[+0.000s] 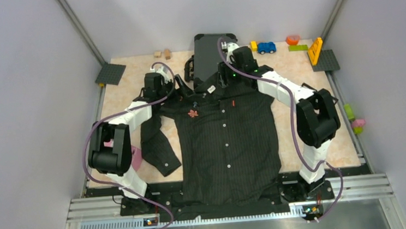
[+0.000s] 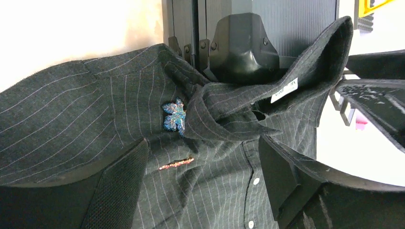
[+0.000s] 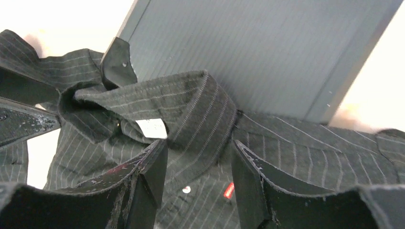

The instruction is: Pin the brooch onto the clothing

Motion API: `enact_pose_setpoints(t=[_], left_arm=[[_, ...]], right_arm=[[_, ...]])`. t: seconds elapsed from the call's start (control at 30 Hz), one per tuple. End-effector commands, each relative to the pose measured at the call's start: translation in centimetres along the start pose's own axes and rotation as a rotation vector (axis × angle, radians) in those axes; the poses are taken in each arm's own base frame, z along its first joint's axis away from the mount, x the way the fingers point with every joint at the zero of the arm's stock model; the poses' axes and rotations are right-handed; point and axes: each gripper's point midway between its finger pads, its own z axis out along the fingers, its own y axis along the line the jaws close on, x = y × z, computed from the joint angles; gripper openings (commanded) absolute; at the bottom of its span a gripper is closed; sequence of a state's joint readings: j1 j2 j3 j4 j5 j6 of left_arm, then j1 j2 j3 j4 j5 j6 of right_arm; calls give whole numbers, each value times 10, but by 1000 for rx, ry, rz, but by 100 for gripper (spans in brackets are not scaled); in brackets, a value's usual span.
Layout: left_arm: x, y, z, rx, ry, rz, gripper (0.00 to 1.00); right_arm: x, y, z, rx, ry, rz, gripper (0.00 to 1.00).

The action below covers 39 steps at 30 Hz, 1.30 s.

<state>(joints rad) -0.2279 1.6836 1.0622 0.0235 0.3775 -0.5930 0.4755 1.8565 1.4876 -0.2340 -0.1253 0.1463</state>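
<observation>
The black pinstriped shirt [image 1: 228, 145] lies flat on the table, its collar against the dark grey suitcase [image 1: 210, 56]. A reddish leaf brooch [image 1: 192, 113] sits on its left chest; the left wrist view shows it edge-on as a thin red glitter strip [image 2: 176, 163]. A blue glittery leaf brooch [image 2: 174, 117] sits by the collar edge. My left gripper [image 1: 180, 94] is open and empty, hovering over the chest with the red strip just ahead [image 2: 200, 186]. My right gripper [image 1: 223, 80] is open, its fingers either side of the collar [image 3: 191, 109], above the red tag [image 3: 229, 190].
The suitcase lies flat behind the collar. Toys lie along the back edge: a blue car [image 1: 266, 47], a yellow piece [image 1: 315, 51], wooden blocks [image 1: 162, 53] and grey baseplates [image 1: 110, 73]. A pink item [image 1: 136, 155] lies near the left arm. Walls enclose both sides.
</observation>
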Motion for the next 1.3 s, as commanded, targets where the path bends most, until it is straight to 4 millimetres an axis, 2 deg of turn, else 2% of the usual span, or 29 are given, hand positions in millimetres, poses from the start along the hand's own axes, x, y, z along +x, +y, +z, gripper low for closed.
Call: enact_pose_setpoints(t=[0.0,0.2,0.33,0.47,0.5,0.53,0.6,0.63,0.67,0.7,0.9,1.0,1.1,1.27], left_arm=[[-29,-23,5,90,-87,-23,89],[-22,-22,16,130,-60,-55,86],[-18,-20,21,132,-44,-74,77],[-17,-16,26,121,-36,-76,69],[-17,-15,28,119,-34,-76,65],[-16,-15,29,120,-32,-75,56],[-19,-16,30,125,-36,-68,30],[-22,-19,28,126,-46,-62,10],[-27,-21,25,125,-67,-50,1],[-33,-26,20,128,-90,-33,0],[-79,-54,-13,121,-256,76,0],[-92,-65,-21,124,-274,110,0],[-101,-73,-22,139,-284,132,0],[-115,-70,-2,114,-270,155,0]], right_arm=[[-26,17,5,-15,-59,6,53],[-23,17,17,4,-42,36,53],[-15,8,23,69,-16,35,52],[-8,5,27,86,8,35,44],[-7,6,28,85,12,35,38],[-8,6,27,85,10,38,31],[-10,7,26,84,6,44,18],[-13,8,25,83,-1,49,10],[-16,9,22,81,-10,55,3],[-21,10,19,79,-22,61,0],[-50,1,-5,154,-115,78,0],[-61,-5,-12,195,-147,81,0],[-67,-12,-13,231,-168,88,0],[-71,-30,-5,287,-173,128,0]])
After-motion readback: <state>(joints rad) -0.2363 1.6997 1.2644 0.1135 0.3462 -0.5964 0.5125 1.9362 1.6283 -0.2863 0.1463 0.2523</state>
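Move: The left part of the clothing's bunched collar lies just under the left hand's open fingers, about 2 cm to the right, 1 cm ahead and 3 cm down; the white label is some 8 cm to its right and 1 cm ahead, the blue brooch 2 cm right and 2 cm back. For the right hand, the collar's right part sits 1 cm ahead, 1 cm left and 3 cm below, with the red bar 4 cm right and 6 cm back. The collar is pinched at both its ends: each hand eases a few centimetres down onto the cloth, the left drifting right and forward, the right slightly left and forward, and shuts its open fingers. Then the left lifts about 11 cm and forward, its fingers tipping up, while the right rises only some 3 cm, going forward and right and turning clockwise. ##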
